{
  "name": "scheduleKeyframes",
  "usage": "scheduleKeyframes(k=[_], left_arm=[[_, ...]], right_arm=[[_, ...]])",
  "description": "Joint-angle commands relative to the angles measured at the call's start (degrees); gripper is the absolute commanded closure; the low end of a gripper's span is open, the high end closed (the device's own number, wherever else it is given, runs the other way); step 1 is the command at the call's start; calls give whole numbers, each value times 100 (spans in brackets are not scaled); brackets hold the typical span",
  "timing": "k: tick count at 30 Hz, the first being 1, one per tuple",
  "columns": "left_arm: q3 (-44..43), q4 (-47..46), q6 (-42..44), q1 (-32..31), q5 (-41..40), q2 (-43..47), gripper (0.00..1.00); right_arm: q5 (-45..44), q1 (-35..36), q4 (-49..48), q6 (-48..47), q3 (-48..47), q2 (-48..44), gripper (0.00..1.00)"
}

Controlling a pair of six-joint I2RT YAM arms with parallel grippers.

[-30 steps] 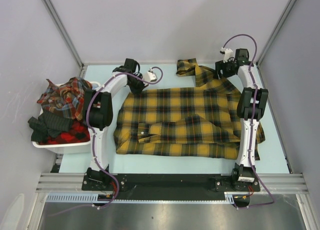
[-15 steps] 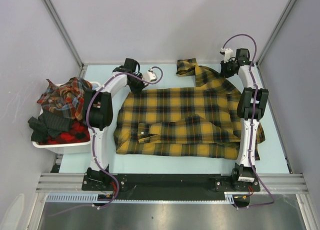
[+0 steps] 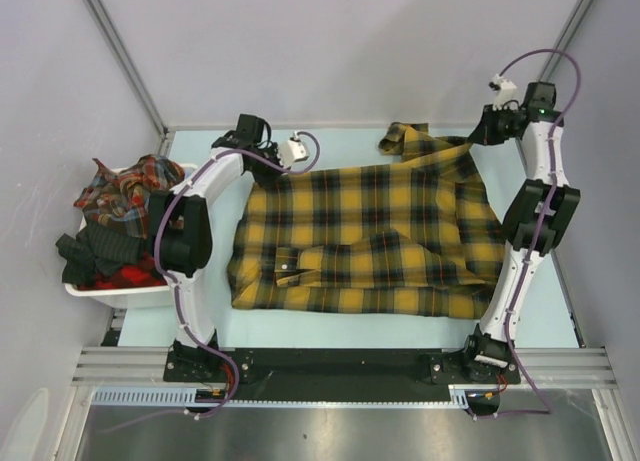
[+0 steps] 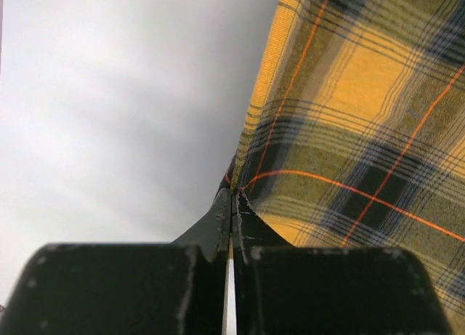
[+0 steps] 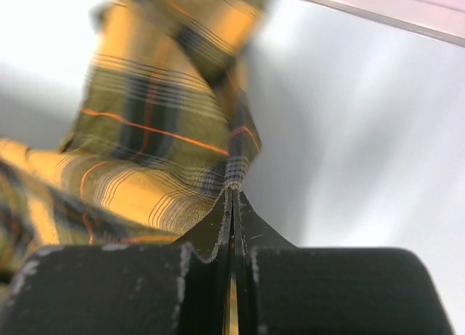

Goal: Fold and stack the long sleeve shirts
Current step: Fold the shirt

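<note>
A mustard-yellow plaid long sleeve shirt [image 3: 370, 236] lies spread across the pale table, one sleeve folded over its front. My left gripper [image 3: 262, 169] is shut on the shirt's far left corner, and the cloth [image 4: 349, 131] runs up from the closed tips [image 4: 232, 197]. My right gripper [image 3: 478, 141] is shut on the far right corner, lifted off the table; the pinched edge [image 5: 234, 171] sticks out between its tips [image 5: 234, 193]. The fabric stretches taut between the two. More plaid shirts [image 3: 130, 196], red-toned, are heaped at the left.
A white bin [image 3: 150, 296] at the left edge holds the heaped shirts and a dark garment [image 3: 95, 249]. Grey walls close in the table at the back and both sides. The arm bases stand on the rail [image 3: 340, 366] at the near edge.
The right gripper closed on the shirt's far right corner and rose up and to the right with it. The left arm shifted slightly left. The far edge of the shirt has pulled straighter.
</note>
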State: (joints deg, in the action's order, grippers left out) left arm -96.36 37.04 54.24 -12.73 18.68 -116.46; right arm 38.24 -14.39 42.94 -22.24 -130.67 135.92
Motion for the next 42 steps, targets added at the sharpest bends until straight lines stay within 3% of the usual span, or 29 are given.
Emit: scheduleKeyframes(k=[1,13,29,38,42], left_arm=[[345,-205,263,69,-31,475,100],[1531,-302,570,34,-57,1503,100],[3105,111,851,-317,-84,2663,100],[3598,-196,571,-599,-443,2436,100],[3571,-311,544,-599,-435,2295,97]], right_arm=[[570,-204,364,158,349,-724,100],[746,-380,1032,-527,2273,-2270,100],[0,-600,1534,-1607,4961,-4388,100],[-291,-530,1445,-1793,6009,-4855,100],[-247,-267,1892,-2047,6149,-4978,100]])
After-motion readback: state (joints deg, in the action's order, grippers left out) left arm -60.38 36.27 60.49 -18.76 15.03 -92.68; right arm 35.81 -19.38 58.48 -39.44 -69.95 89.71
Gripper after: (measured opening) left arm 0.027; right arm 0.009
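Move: The left hand holds the shirt's far left corner low over the table; its laying place on the shirt is about 17 cm back, 5 below. The folded-in sleeve's buttoned cuff lies some 26 cm back and 7 to its right. For the right hand, pinching the shirt's far right part, the laying place is about 28 cm back, 3 left and 10 below; the loose far sleeve's end sits roughly 17 cm left, 2 back. Both hands sweep back towards the bases, drawing the shirt's far side over its near half, pinches kept. The left travels some 16 cm nearly level, then sinks about 4 cm with a slight clockwise turn. The right goes faster and farther, nearly 30 cm, bobbing up twice before lowering towards the shirt's right part, its fingers tipping about 20 degrees steeper. ##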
